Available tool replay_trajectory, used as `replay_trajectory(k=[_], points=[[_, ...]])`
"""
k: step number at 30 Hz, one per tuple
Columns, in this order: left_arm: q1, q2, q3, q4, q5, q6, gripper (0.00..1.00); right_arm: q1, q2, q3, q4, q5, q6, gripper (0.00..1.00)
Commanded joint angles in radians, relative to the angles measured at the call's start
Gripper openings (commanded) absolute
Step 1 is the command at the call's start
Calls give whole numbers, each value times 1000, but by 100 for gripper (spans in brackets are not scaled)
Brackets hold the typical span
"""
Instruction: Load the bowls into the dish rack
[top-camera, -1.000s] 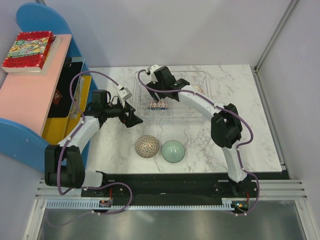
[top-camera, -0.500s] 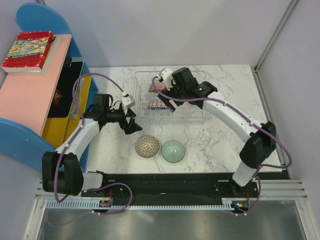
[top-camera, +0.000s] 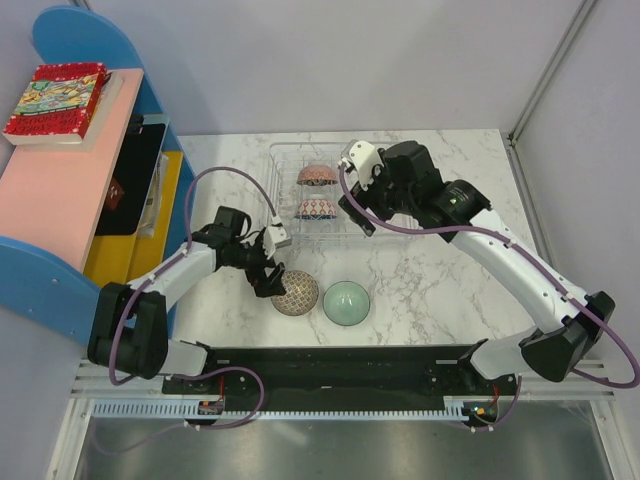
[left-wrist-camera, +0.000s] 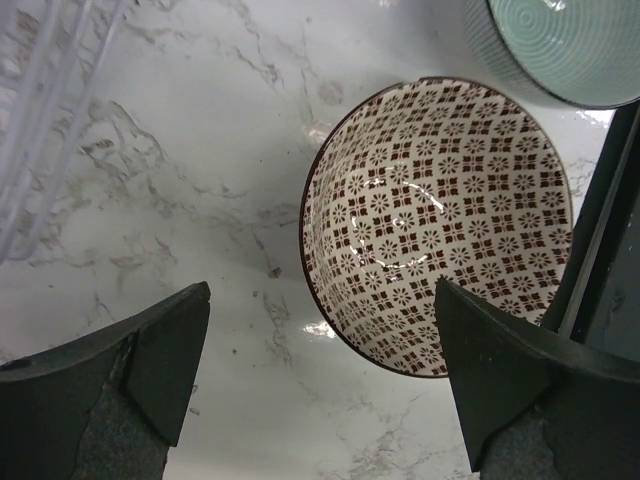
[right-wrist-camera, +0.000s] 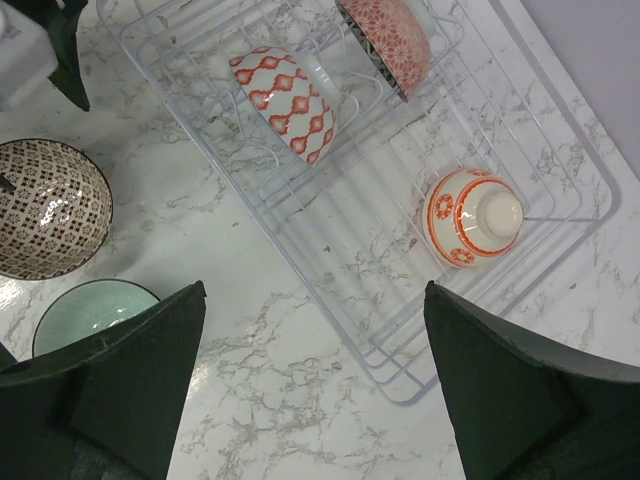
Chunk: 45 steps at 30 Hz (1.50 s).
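The clear dish rack (top-camera: 385, 232) (right-wrist-camera: 420, 350) stands at the back of the marble table. Three bowls are in it: an orange-and-white patterned one (right-wrist-camera: 285, 100) (top-camera: 316, 209), a red floral one (right-wrist-camera: 385, 30) (top-camera: 317, 175), and a white, orange-ringed one (right-wrist-camera: 472, 215) lying bottom up. A beige lattice bowl (top-camera: 295, 292) (left-wrist-camera: 440, 225) and a mint-green bowl (top-camera: 346, 302) (left-wrist-camera: 560, 45) sit upright in front of the rack. My left gripper (top-camera: 268, 274) (left-wrist-camera: 320, 390) is open, just left of the lattice bowl, with its right finger over the rim. My right gripper (top-camera: 352, 212) (right-wrist-camera: 315, 380) hangs open and empty above the rack's near edge.
A blue and pink shelf unit (top-camera: 60, 190) stands left of the table with a red book (top-camera: 55, 100) on top and a yellow bin (top-camera: 125, 250) beside it. A white wall post (top-camera: 545, 70) rises at the back right corner.
My right gripper has let go of the red floral bowl in the rack, opened wide and drawn back to the right. My left gripper has moved forward and down to the lattice bowl.
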Motion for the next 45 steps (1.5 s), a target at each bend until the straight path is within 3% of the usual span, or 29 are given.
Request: replay_trajectory(k=[1, 8, 14, 18, 20, 27, 34, 41, 45], points=[[-16, 87, -10, 15, -57, 55, 100, 1, -33, -5, -11, -57, -13, 98], [-44, 146, 7, 21, -87, 49, 98, 1, -45, -5, -13, -88, -8, 97], [-54, 164, 13, 7, -93, 52, 59, 1, -51, -6, -13, -96, -7, 98], [-56, 157, 17, -8, -89, 50, 17, 1, -50, -2, -11, -114, 2, 98], [-56, 149, 28, -17, -90, 52, 3, 1, -47, 3, -13, -120, 12, 98], [-53, -32, 109, -103, -8, 41, 2, -2, 1, 3, 16, -237, 79, 98], [-54, -172, 256, -62, 143, 21, 2, -66, 122, 27, 55, -705, 248, 98], [-54, -129, 318, 53, 149, -57, 2, -127, 274, 49, 148, -1052, 443, 97], [-54, -97, 338, 56, 138, -56, 2, -134, 295, 15, 209, -1140, 504, 98]])
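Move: The left hand, open and empty, is just off the brown-patterned bowl: its middle lies about 5 cm to the right, 3 cm back and 6 cm below. From there the green bowl is some 17 cm right and 5 cm back, the red-patterned bowl in the rack about 16 cm ahead and 10 cm right. For the right hand, high up, the brown-patterned bowl is roughly 20 cm left, 10 cm back and 27 cm below; the green bowl 8 cm left, 12 cm back. Down about 5 cm, the left hand closes its wide-open fingers on the brown-patterned bowl's far-left rim, then lifts it nearly 20 cm, carrying it slightly forward and right while tilting the wrist up. The right hand, fingers still open, creeps, then sweeps left, somewhat back and down towards that bowl, turning its fingers from forward-left to left. ##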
